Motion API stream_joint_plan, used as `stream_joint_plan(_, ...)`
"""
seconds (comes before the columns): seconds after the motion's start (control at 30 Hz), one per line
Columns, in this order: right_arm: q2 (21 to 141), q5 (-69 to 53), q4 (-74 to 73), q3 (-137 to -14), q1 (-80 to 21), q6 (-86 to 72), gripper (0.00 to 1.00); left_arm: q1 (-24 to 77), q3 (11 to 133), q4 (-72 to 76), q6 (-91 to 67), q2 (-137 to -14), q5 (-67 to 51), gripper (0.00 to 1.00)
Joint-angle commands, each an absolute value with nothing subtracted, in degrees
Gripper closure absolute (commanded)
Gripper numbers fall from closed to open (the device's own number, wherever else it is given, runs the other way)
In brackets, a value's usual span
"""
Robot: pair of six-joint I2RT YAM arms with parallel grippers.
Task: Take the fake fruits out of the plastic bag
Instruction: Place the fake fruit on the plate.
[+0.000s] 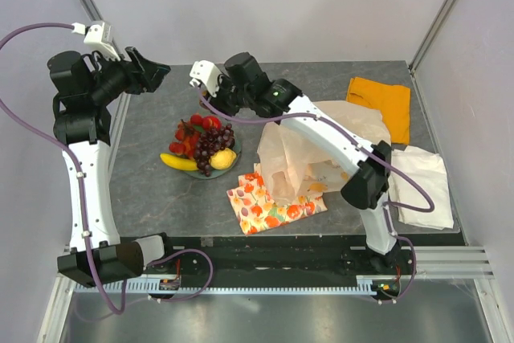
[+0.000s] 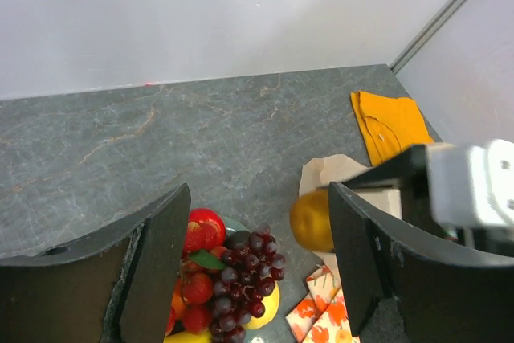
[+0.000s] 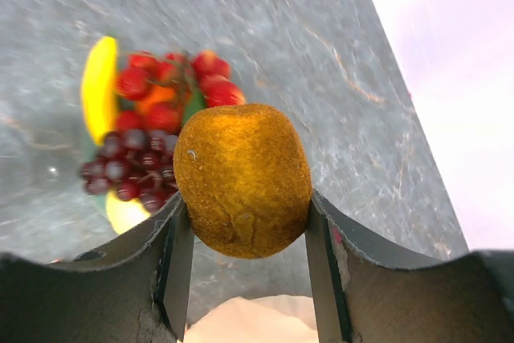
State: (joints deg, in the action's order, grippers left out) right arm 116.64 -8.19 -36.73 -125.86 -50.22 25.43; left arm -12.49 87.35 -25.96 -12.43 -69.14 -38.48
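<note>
My right gripper (image 3: 245, 202) is shut on a golden-brown, fuzzy-skinned fake fruit (image 3: 241, 178), held in the air between the plastic bag and the plate; the same fruit (image 2: 312, 220) shows in the left wrist view. The cream plastic bag (image 1: 297, 158) lies crumpled at mid-table under the right arm. Other fake fruits are piled on a small plate (image 1: 218, 174): a banana (image 1: 178, 161), a lemon (image 1: 223, 158), dark grapes (image 1: 213, 144) and a red apple (image 1: 211, 123). At the back left my left gripper (image 1: 157, 70) hangs open above the table, holding nothing.
A flower-printed flat cloth (image 1: 269, 206) lies in front of the bag. An orange cloth (image 1: 381, 102) is at the back right and a folded white cloth (image 1: 422, 178) at the right edge. White walls close in the table on three sides.
</note>
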Motion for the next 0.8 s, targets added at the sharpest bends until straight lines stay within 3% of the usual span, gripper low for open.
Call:
stream_joint_plan(0.0,124.8,-6.7,-37.4,-129.2,-50.9,26.2,0.62,-12.8,89.6,-23.6,-14.5,-69.6,-40.5,0.24)
stream_joint_plan(0.43,132.7,-9.0,-36.0,-134.0,-50.9,24.3,0.52,-13.7,86.4,-24.5,-13.2,-67.8,-40.0,0.24)
stream_joint_plan(0.77,132.8,-8.2,-35.6,-132.5,-51.4,22.4,0.18,-14.1,86.2,-24.5,-13.3,-67.4,-40.1,0.24)
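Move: The right hand already holds the golden-brown fruit. Its spot on the heaped plate, between strawberries and grapes, lies about 14 cm below, 3 cm ahead and 4 cm left. The strawberries centre some 8 cm left and 2 cm ahead of the hand, the grapes 2 cm left and 1 cm back, the lemon 4 cm back and 1 cm right; all lie around 20 cm down. From the left hand that spot is roughly 4 cm ahead, 6 cm right and 27 cm below. Lower the right gripper about 13 cm onto the heap of fruit on the plate, easing some 4 cm left and 2 cm forward and tipping the fingers roughly 10 degrees on the way. Stop with the golden-brown fruit on the strawberries and grapes, then hold the hand there and spread the fingers to let it go. ##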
